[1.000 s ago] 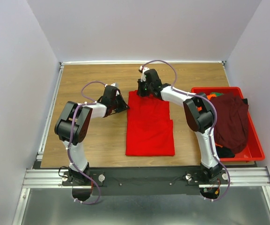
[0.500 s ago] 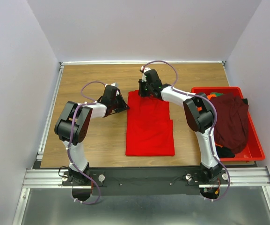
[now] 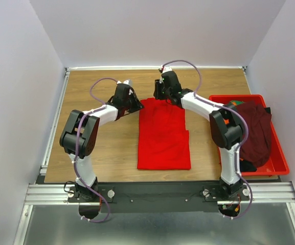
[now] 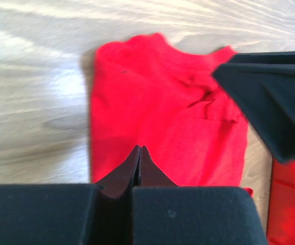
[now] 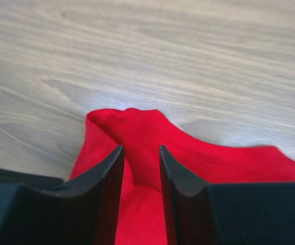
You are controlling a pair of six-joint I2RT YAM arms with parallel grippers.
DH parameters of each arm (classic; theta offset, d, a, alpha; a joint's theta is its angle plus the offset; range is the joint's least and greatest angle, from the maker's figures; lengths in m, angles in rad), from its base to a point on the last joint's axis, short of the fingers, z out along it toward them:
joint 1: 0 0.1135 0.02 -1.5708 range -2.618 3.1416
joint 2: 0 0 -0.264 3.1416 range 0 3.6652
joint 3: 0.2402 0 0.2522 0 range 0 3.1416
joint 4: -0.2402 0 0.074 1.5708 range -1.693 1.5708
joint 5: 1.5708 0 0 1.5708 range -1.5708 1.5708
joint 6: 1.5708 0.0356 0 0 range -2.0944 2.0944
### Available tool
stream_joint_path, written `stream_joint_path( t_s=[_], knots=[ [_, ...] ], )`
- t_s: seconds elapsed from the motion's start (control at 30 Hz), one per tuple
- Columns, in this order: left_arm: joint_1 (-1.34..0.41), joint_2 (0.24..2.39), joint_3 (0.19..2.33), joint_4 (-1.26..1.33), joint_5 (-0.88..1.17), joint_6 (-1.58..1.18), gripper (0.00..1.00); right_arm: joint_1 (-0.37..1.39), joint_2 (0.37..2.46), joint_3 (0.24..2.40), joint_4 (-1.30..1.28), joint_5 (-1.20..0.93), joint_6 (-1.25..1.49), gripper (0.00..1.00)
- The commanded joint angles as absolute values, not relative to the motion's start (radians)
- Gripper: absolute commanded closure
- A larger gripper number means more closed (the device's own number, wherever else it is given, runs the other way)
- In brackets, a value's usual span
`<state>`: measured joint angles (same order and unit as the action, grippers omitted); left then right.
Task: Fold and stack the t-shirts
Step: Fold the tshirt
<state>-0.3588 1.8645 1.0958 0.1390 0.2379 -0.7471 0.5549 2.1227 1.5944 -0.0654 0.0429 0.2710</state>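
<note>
A bright red t-shirt (image 3: pixel 163 133) lies folded into a tall rectangle in the middle of the wooden table. My right gripper (image 3: pixel 160 97) is at its far edge. In the right wrist view its jaws (image 5: pixel 141 149) stand open, with a raised ridge of the red cloth (image 5: pixel 137 127) between them, not pinched. My left gripper (image 3: pixel 138 104) is at the shirt's far left corner. In the left wrist view it (image 4: pixel 140 149) is shut with nothing in it, just above the red cloth (image 4: pixel 162 102). A dark maroon t-shirt (image 3: pixel 252 130) lies heaped in the bin.
A red plastic bin (image 3: pixel 278 155) stands at the table's right edge, with a bit of orange cloth (image 3: pixel 232 104) at its far end. Grey walls close in the table on three sides. Bare wood (image 3: pixel 101 153) lies left of the shirt.
The right gripper has opened and let go of the shirt's far edge. Both grippers have shifted a little toward the far side of the table.
</note>
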Motion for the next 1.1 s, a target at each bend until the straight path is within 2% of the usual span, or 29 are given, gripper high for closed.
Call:
stream_joint_path(
  t_s=[0.0,0.6,1.07],
  knots=[
    [-0.393,1.833,1.158,0.089,0.207,-0.704,1.00,0.555,2.002,1.539,-0.066,0.170,0.319,0.60],
    [-0.466,2.049,1.239,0.103,0.205,-0.745,1.00,0.514,1.799,1.209,-0.113,0.250,0.437,0.61],
    [-0.472,2.060,1.276,0.106,0.216,-0.739,1.00,0.514,1.856,1.196,-0.143,0.252,0.465,0.64]
  ],
)
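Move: From the right hand the t-shirt's middle lies about 16 cm back and 4 cm to the right, 7 cm below; the collar edge is nearly under that hand, some 2 cm ahead and 2 cm right. From the left hand the t-shirt's middle is roughly 10 cm back and 10 cm right, 5 cm down, with the collar edge's middle 6 cm ahead and 9 cm right. The red bin's middle stands some 45 cm to the right and 18 cm back of the right hand. Rightward and back in an arc, the right hand rises about 5 cm, then swings from the collar edge over the t-shirt's right upper part and sinks, turning some 15 degrees clockwise, fingers staying partly open. The left hand, still shut, hops up and right over the left edge, then drops to bring its tips down onto the cloth near the collar end. ##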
